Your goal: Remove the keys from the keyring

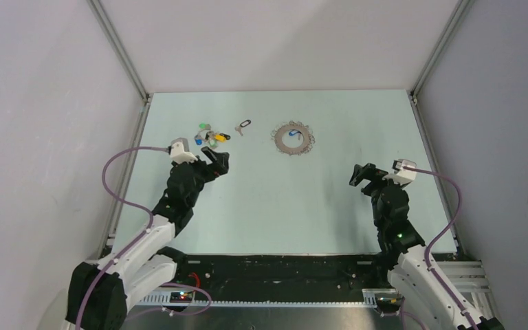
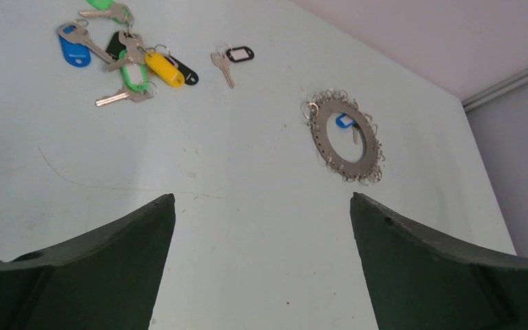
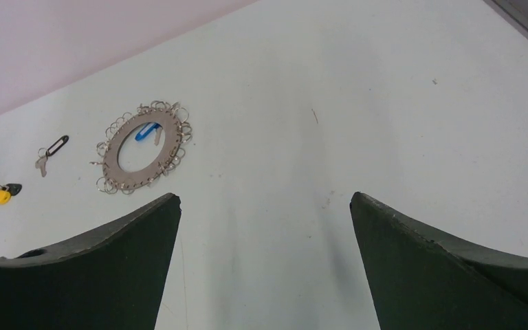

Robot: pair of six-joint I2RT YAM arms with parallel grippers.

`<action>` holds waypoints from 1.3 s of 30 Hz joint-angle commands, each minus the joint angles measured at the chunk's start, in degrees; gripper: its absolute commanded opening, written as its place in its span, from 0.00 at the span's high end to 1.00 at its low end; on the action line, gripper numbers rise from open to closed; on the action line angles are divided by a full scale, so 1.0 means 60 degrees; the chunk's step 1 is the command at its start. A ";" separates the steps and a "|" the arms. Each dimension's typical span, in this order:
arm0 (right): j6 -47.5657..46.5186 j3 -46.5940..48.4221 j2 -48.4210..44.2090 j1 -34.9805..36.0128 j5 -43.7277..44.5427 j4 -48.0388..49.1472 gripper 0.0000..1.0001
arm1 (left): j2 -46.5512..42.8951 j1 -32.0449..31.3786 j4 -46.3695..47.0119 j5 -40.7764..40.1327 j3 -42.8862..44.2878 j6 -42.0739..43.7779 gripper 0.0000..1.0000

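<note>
The keyring [image 1: 290, 148] is a flat grey metal hoop with a fringe of small wire rings round its rim. It lies flat at the table's far middle. One key with a blue tag [image 1: 291, 132] lies in its hole. The hoop [image 2: 326, 134] and blue-tagged key [image 2: 344, 122] show in the left wrist view. They also show in the right wrist view, hoop [image 3: 132, 181] and key [image 3: 148, 130]. My left gripper [image 1: 218, 161] is open and empty, left of the hoop. My right gripper [image 1: 361, 180] is open and empty, nearer and to its right.
A loose pile of keys with blue, green, yellow and black tags [image 1: 210, 135] lies at the far left, just beyond my left gripper. A single key with a black tag [image 1: 242, 126] lies between the pile and the hoop. Walls enclose the table on three sides.
</note>
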 commanded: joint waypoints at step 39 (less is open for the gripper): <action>0.0325 1.0456 1.3279 0.0980 -0.3244 -0.2988 0.49 | 0.1840 -0.3060 0.0682 -0.1343 0.1345 0.2118 0.00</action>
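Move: From the right hand the keyring, a flat disc hung with small rings, lies about 20 cm ahead and 20 cm to the left, some 16 cm below. The blue-tagged key in its opening sits about 2 cm beyond its middle. The black-tagged key is about 17 cm left of the keyring and 5 cm farther out; the key pile lies 28 cm left of it, level with it. From the left hand the keyring is about 16 cm ahead, 21 cm right, 17 cm below. After a slow start, mostly sinking, the right hand sweeps diagonally forward and left towards the keyring, about 17 cm each way, and ends dipping to some 8 cm lower beside the disc's near right rim, its fingers tipped about 30 degrees down and swung left while they narrow from wide open to roughly half. Meanwhile the left hand slides about 9 cm to the right, nearing the keyring, turns some 15 degrees clockwise with its left side lifting, then waits wide open, touching nothing. ##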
